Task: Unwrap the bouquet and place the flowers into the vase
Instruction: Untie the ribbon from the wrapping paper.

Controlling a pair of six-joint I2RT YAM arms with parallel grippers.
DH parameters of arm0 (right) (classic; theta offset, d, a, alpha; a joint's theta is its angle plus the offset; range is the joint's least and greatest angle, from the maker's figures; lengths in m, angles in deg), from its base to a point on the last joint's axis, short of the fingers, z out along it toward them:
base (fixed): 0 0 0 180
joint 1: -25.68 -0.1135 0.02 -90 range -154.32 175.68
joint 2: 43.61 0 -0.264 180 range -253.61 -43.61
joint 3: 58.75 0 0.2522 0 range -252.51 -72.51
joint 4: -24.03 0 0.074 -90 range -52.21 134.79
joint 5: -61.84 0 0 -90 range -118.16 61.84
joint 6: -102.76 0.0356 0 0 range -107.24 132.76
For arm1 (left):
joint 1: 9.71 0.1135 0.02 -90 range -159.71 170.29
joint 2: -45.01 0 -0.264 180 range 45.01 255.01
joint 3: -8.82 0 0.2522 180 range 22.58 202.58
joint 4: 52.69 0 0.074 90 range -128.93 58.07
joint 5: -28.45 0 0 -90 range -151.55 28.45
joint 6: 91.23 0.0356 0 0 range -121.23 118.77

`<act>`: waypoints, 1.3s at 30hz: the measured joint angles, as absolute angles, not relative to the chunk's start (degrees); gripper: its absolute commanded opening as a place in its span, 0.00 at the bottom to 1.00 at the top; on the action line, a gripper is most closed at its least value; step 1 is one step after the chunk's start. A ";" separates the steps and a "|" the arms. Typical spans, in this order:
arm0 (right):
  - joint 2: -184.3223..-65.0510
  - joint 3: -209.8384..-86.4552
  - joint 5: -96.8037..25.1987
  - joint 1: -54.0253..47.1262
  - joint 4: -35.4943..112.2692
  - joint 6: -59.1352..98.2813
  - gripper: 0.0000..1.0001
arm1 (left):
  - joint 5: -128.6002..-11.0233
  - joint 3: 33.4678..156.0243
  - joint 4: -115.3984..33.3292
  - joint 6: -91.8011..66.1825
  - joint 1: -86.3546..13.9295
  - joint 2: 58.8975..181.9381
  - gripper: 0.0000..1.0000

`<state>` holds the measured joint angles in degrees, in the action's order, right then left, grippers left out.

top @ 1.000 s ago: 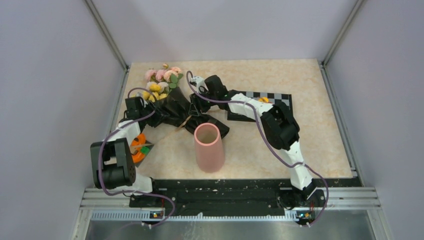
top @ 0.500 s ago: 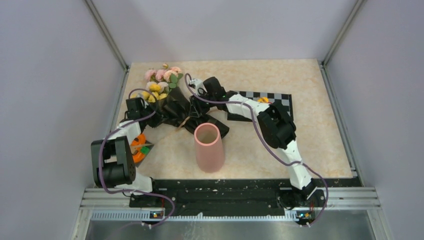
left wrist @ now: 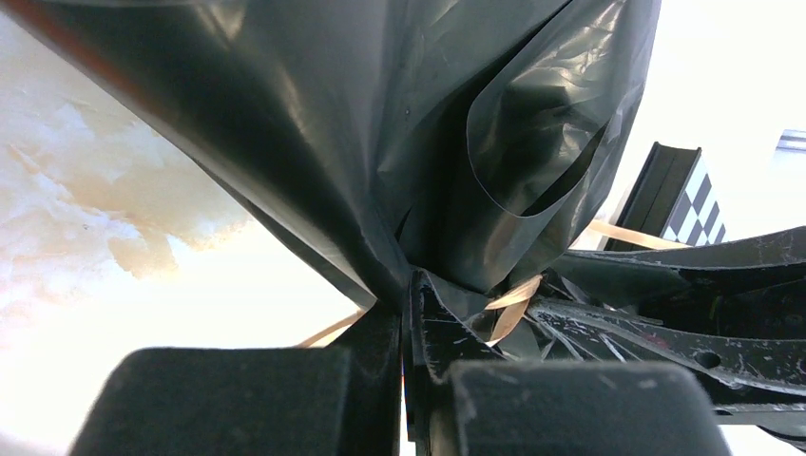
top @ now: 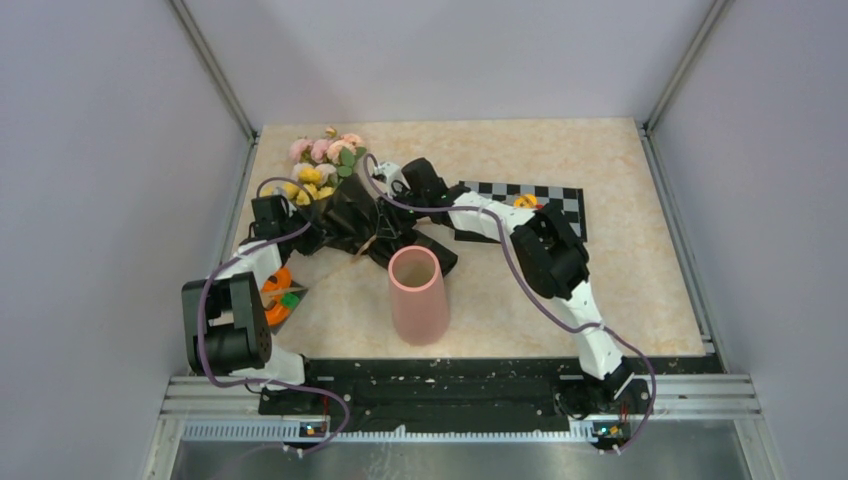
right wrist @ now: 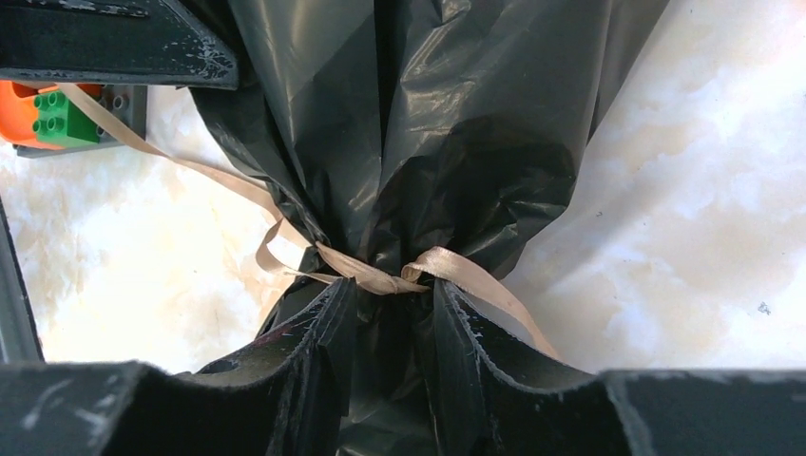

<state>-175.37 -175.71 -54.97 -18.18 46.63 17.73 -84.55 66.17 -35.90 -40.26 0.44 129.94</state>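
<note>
The bouquet (top: 350,215) lies on its side at the back left of the table, its pink, peach and yellow flowers (top: 322,160) pointing away from me. Black wrapping paper (right wrist: 437,114) is gathered at a neck tied with tan ribbon (right wrist: 380,280). My right gripper (right wrist: 392,299) sits around that neck just below the knot, and the paper fills the gap between its jaws. From the left, my left gripper (left wrist: 407,313) is shut on a fold of the wrapping paper (left wrist: 380,123). The pink vase (top: 417,295) stands upright in front of the bouquet with nothing in it.
A black-and-white checkered mat (top: 540,195) lies at the back right, under the right arm. An orange holder with a small green block sits by the left arm. Grey walls close in the table on three sides.
The left gripper has shut on the wrapping paper. The right gripper has narrowed around the tied neck.
</note>
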 measured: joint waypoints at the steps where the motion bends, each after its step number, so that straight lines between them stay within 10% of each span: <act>1: -175.52 -175.71 -54.95 -18.18 46.44 17.71 0.34 | -84.55 66.17 -35.90 -40.26 0.44 129.94 0.00; 12: -177.27 -175.40 -54.66 -18.20 43.97 17.77 0.00 | -84.58 66.17 -35.93 -40.23 0.99 130.42 0.00; 39: -166.30 -148.24 -43.84 -19.58 12.27 34.17 0.00 | -87.96 64.03 -35.47 -40.30 3.22 130.35 0.00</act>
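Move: The ribbon's knot lies just past the right hand's open fingertips, about 1 cm ahead, 1 cm left and 2 cm below; the left hand has it roughly 11 cm to its right, level ahead and about 2 cm below. From the right hand, the flower heads lie some 15 cm ahead and 12 cm left, and the vase about 15 cm back and 7 cm right. The chessboard stands roughly 28 cm right and 4 cm ahead. The right hand dips about 2 cm, shuts on the knot, then rises rightward, turning clockwise; left keeps its paper. ##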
